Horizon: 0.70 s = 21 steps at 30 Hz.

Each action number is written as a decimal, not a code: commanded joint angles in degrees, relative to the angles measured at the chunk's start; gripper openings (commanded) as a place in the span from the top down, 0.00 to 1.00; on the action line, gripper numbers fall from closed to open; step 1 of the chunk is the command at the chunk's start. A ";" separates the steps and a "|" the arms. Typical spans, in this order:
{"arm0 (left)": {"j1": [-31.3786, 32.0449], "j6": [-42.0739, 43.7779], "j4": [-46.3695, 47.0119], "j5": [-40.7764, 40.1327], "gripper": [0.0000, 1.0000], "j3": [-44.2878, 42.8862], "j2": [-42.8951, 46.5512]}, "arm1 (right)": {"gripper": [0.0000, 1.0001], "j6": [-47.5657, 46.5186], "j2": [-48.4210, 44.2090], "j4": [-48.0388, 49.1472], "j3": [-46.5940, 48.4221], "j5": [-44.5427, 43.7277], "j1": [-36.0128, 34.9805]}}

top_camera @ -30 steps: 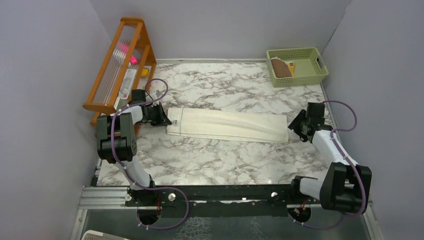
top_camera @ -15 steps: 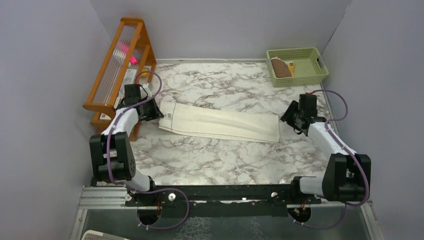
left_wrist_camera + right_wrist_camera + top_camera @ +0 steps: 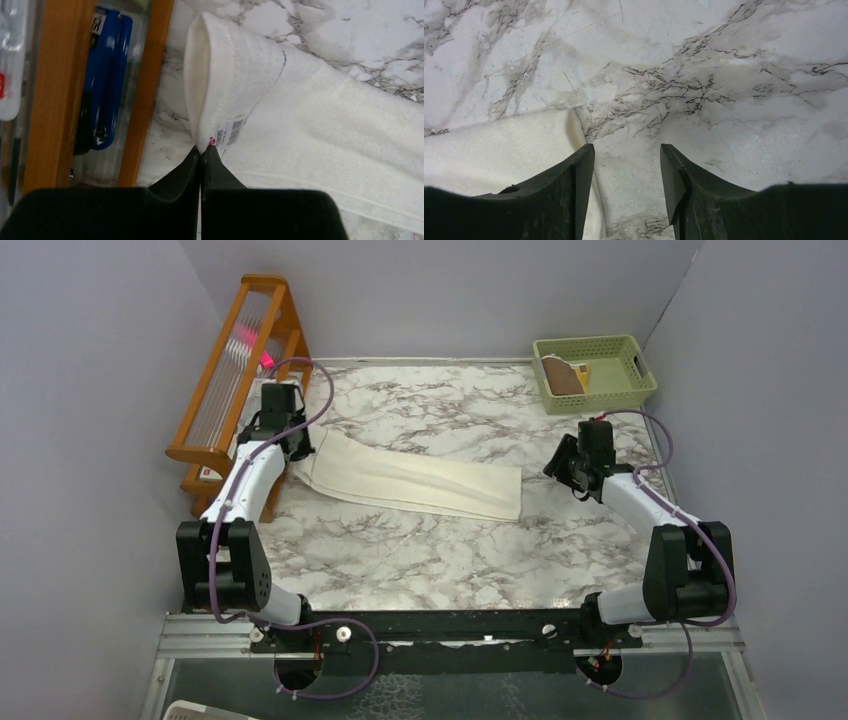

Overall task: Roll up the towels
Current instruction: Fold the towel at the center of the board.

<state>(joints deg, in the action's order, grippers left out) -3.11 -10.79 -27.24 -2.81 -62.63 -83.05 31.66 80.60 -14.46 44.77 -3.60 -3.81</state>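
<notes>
A long folded cream towel (image 3: 410, 482) lies slanted across the marble table (image 3: 440, 550). My left gripper (image 3: 291, 447) is at its far-left end. In the left wrist view the gripper (image 3: 201, 149) is shut on that end by the printed label (image 3: 230, 132), and the pinched edge (image 3: 210, 60) stands lifted in a fold. My right gripper (image 3: 562, 468) is open just off the towel's right end. Only marble shows between its fingers (image 3: 626, 150), and the towel's end (image 3: 499, 145) lies by the left finger. The brown towel (image 3: 563, 375) sits in the basket.
A green basket (image 3: 640, 365) stands at the back right corner. A wooden rack (image 3: 235, 370) with tools runs along the left wall, and its rail (image 3: 150, 85) and a blue tool (image 3: 107, 75) lie close beside the left gripper. Grey walls enclose the table.
My left gripper has dragged the cream towel's left end away and leftward toward the rack, so the whole towel slid left and now slants. The open right gripper followed its right end.
</notes>
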 commanded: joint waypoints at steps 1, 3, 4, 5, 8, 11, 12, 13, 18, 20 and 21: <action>9.43 4.42 -6.37 -11.79 1.00 -8.93 -4.52 | 0.48 -0.88 -0.57 1.83 1.61 -0.83 -0.40; 13.69 3.92 -9.63 -12.28 1.00 -13.43 -7.54 | 0.48 -0.98 -0.84 1.73 1.55 -0.37 -0.44; 15.68 3.45 -11.06 -11.88 1.00 -15.72 -9.16 | 0.48 -0.99 -0.88 1.53 1.62 -0.15 -0.49; 17.66 2.77 -12.67 -11.28 1.00 -18.34 -10.55 | 0.48 -0.99 -1.01 1.36 1.74 0.11 -0.49; 22.77 1.66 -17.74 -6.86 1.00 -25.66 -16.02 | 0.47 -1.12 -1.23 1.15 2.05 0.91 -0.50; 28.29 1.12 -23.65 -4.90 1.00 -33.50 -20.90 | 0.47 -1.16 -1.32 0.85 2.33 1.39 -0.49; 29.95 0.87 -25.38 -4.08 1.00 -36.13 -22.38 | 0.47 -1.16 -1.32 0.79 2.35 1.52 -0.56; 31.29 0.44 -27.03 -2.94 1.00 -38.68 -23.77 | 0.47 -1.16 -1.39 0.75 2.48 1.63 -0.53; 37.02 -1.98 -28.83 5.43 1.00 -45.67 -27.29 | 0.47 -1.29 -1.56 0.67 2.21 2.19 -0.57; 39.14 -2.28 -29.08 7.60 1.00 -47.79 -28.49 | 0.47 -1.18 -1.54 0.59 2.20 1.54 -0.57; 39.94 -2.37 -29.53 8.52 1.00 -48.91 -29.16 | 0.47 -1.16 -1.45 0.50 2.26 1.34 -0.55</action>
<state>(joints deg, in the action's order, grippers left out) 33.78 -11.31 -52.99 -1.54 -106.50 -110.67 31.16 80.44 -14.11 44.97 -2.46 -4.08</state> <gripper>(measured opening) 0.019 0.525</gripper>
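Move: The left hand holds the towel's left end some 12 cm above the table. The towel's flat right end, where this end is headed, lies about 50 cm to its right and 4 cm nearer the base. Between them the towel's middle stretch is about 26 cm to the right, nearly level fore-and-aft; the wooden rack stands about 13 cm left and 8 cm ahead. From the right hand, that right end is about 6 cm left, 3 cm back and 5 cm below. To the right in a quick, shallow arc, the left hand sweeps its still-pinched towel end about 28 cm over the lying towel towards the right end, first edging forward some 4 cm and rising a little, then drawing back nearly as far. The wrist swings clockwise by about 35 degrees and tips slightly further down, fingers staying shut. ##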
